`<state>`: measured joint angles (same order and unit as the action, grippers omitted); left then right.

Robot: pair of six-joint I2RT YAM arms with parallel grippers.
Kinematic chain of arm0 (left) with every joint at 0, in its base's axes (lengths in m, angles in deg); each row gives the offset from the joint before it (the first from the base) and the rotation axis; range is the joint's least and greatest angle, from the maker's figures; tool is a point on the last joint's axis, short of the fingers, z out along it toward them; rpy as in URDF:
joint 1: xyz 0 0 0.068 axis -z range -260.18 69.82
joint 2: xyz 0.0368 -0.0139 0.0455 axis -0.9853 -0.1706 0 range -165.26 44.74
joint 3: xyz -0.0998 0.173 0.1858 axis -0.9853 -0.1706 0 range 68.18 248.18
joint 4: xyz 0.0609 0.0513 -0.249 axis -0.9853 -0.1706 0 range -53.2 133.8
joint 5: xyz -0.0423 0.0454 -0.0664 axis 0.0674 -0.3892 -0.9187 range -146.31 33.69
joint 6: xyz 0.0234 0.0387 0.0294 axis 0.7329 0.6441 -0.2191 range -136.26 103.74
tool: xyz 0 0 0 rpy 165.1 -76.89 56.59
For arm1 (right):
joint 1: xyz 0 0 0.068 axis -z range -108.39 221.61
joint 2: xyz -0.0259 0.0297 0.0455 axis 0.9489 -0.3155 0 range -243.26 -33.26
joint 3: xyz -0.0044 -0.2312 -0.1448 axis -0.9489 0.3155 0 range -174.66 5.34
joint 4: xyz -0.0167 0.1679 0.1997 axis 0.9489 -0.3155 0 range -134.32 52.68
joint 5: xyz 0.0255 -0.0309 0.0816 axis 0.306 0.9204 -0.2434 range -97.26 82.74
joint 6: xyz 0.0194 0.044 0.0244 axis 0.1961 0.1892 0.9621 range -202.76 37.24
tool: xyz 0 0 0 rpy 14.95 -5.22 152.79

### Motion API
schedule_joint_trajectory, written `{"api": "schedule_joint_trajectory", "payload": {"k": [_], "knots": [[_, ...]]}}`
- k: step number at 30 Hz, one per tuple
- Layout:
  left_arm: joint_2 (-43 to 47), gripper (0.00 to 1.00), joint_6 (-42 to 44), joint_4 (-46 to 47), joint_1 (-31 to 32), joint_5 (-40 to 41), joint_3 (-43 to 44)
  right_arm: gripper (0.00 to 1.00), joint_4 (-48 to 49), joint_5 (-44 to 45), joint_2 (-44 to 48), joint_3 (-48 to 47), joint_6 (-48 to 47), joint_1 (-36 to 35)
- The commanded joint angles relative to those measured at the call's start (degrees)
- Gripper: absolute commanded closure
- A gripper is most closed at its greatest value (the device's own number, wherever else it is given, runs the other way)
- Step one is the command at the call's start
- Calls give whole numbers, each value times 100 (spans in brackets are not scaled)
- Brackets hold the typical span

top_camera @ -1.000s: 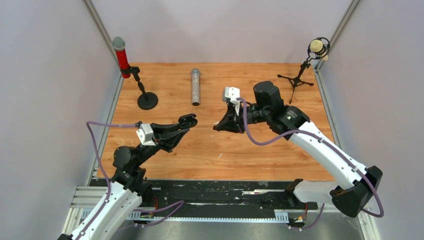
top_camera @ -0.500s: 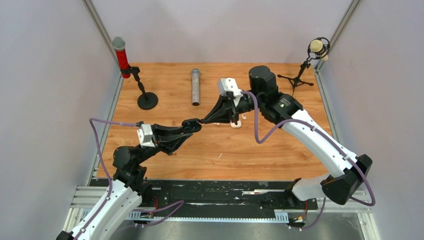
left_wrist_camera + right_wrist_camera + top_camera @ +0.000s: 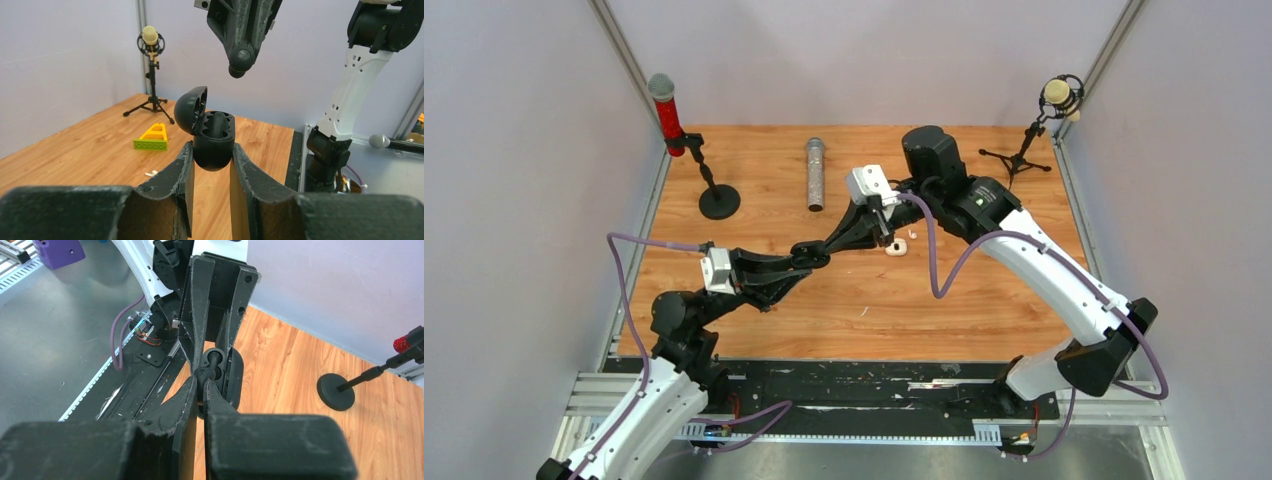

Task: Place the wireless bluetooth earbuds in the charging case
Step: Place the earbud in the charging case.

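My left gripper (image 3: 211, 150) is shut on the black charging case (image 3: 214, 137), held upright above the table with its lid (image 3: 191, 107) swung open to the left. One black earbud (image 3: 218, 123) sits in the case's wells. My right gripper (image 3: 240, 60) hangs just above the case, shut on a rounded black earbud (image 3: 237, 71). In the right wrist view this earbud (image 3: 207, 371) is pinched at the fingertips (image 3: 192, 385), right in front of the open case (image 3: 233, 374). From the top the two grippers meet tip to tip (image 3: 821, 250).
A white case (image 3: 896, 248) with a small white piece (image 3: 913, 236) lies on the table under the right arm. A silver microphone (image 3: 815, 174), a red microphone on a stand (image 3: 686, 140) and a tripod microphone (image 3: 1024, 150) stand at the back. A yellow-green brick (image 3: 152, 137) lies beyond.
The right arm has swung left, bringing the earbud it holds over the case in my left gripper and uncovering the white case on the table. The left gripper has shifted slightly.
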<state>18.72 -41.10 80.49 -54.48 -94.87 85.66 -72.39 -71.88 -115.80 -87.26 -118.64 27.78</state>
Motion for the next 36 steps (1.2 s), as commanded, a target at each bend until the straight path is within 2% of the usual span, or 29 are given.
{"api": "schedule_joint_trajectory", "payload": {"k": [1,11,23,36], "knots": [[-4,100,-69,264,-8,-53,-16,100,-525,-47,-226,-410,-624,-160],[35,100,18,247,-4,-78,-15,100,-958,417,-480,-572,-701,-161],[122,100,397,176,-3,-89,-25,100,-1277,535,-737,-854,-791,-215],[184,100,632,104,-4,-64,-20,100,-2474,1184,-1394,-1655,-1293,-521]]}}
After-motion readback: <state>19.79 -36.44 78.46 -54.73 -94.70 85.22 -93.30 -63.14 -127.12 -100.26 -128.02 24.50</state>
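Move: The open charging case, held wells-up in the left fingers with its lid on the far side, lies about 6 cm below the right hand, 3 cm to its left and 1 cm ahead; the right fingers already hold the earbud. On the table, some 35 cm below that hand, a white case sits about 15 cm ahead and 11 cm right. From the left hand point, the charging case is about 1 cm right and 1 cm up. The earbud, kept pinched in the right fingertips, is lowered about 5 cm towards the well at the case's right-hand end, easing a little left and forward. Most of the drop comes early; after a near-pause it creeps down again as the fingertips tilt down some 15 degrees in all. The left hand keeps the case almost still, tipping it only slightly late on. ##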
